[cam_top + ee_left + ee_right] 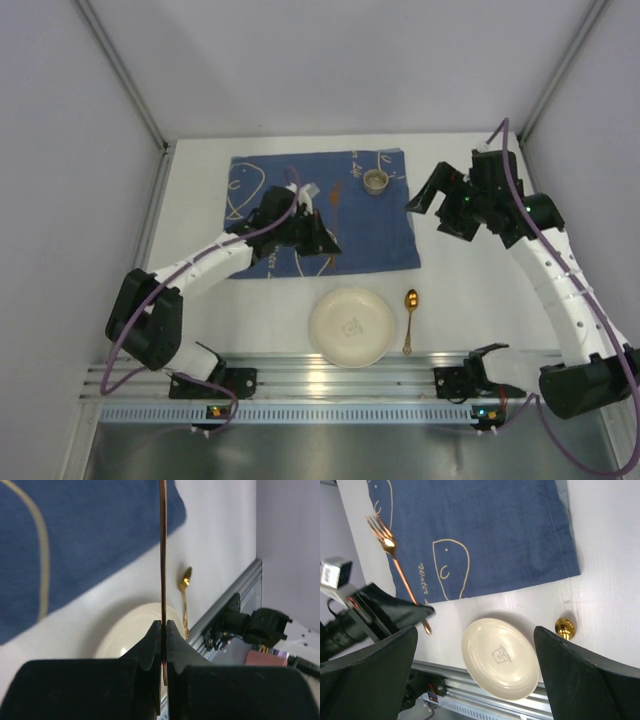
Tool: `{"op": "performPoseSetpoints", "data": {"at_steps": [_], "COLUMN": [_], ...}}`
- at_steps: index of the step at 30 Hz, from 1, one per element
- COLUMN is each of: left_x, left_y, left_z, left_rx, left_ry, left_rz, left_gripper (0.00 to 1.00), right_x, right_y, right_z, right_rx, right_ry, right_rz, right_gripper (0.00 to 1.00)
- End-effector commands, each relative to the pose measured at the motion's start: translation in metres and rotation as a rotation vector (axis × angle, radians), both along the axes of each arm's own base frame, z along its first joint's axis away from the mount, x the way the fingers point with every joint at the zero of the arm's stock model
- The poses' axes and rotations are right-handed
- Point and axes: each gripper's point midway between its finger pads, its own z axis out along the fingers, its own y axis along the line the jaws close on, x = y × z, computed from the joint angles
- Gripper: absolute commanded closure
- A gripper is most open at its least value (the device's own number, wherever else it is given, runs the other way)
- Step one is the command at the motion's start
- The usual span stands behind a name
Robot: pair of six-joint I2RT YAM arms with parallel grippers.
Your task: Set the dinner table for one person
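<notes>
My left gripper [163, 625] is shut on the thin handle of a copper-gold fork [163, 550], seen edge-on in the left wrist view. In the right wrist view the fork [394, 560] hangs over the blue cloth [480, 535] with its tines pointing away from the plate. From above, the left gripper [325, 243] sits over the cloth's near edge. A cream plate [351, 326] rests on the white dinner table [190, 220], with a gold spoon [410, 318] just to its right. My right gripper [432, 212] hovers open and holds nothing, beside the cloth's right edge.
A small cup [375, 181] stands on the blue cloth [300, 170] near its far right corner. A metal rail [330, 385] runs along the near table edge by the arm bases. Grey walls [80, 150] close in the left, right and back.
</notes>
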Motion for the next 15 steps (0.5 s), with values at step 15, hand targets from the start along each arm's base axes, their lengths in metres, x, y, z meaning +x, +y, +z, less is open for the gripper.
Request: {"op": "performPoseSetpoints", "data": {"at_steps": [15], "left_x": [0.129], "left_y": [0.159], "left_z": [-0.051], "left_rx": [-0.115], "left_ry": [0.188], "left_rz": [0.111], "left_gripper": [1.00], "right_x": [-0.057], "right_y": [-0.042], "right_z": [-0.044], "right_rx": [-0.014], "right_ry": [0.071], "right_rz": [-0.053], "right_gripper": [0.00]}}
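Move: The left hand already holds the fork, near the cloth's front edge; the open spot on the blue cloth's left part, by the lettering, is some 12 cm ahead, 17 cm left and 15 cm below. From that hand the plate lies about 15 cm back and 7 cm right, the cup roughly 34 cm ahead and 17 cm right. The empty right hand has the spoon about 16 cm back, 4 cm left and 25 cm below; the plate is 18 cm back and 20 cm left of it. Fingers still shut on the fork, the left hand sweeps quickly left and forward over the cloth, about 20 cm in all, towards the left part by the lettering, and increasingly sinks (some 8 cm) as the wrist tips down about 15 degrees and swings a little counter-clockwise. Meanwhile the right hand, empty and staying wide open, draws off to its right and back, then down towards the spoon, about 6 cm back, 4 cm right and 5 cm down, easing almost to a stop above the table without touching anything. ##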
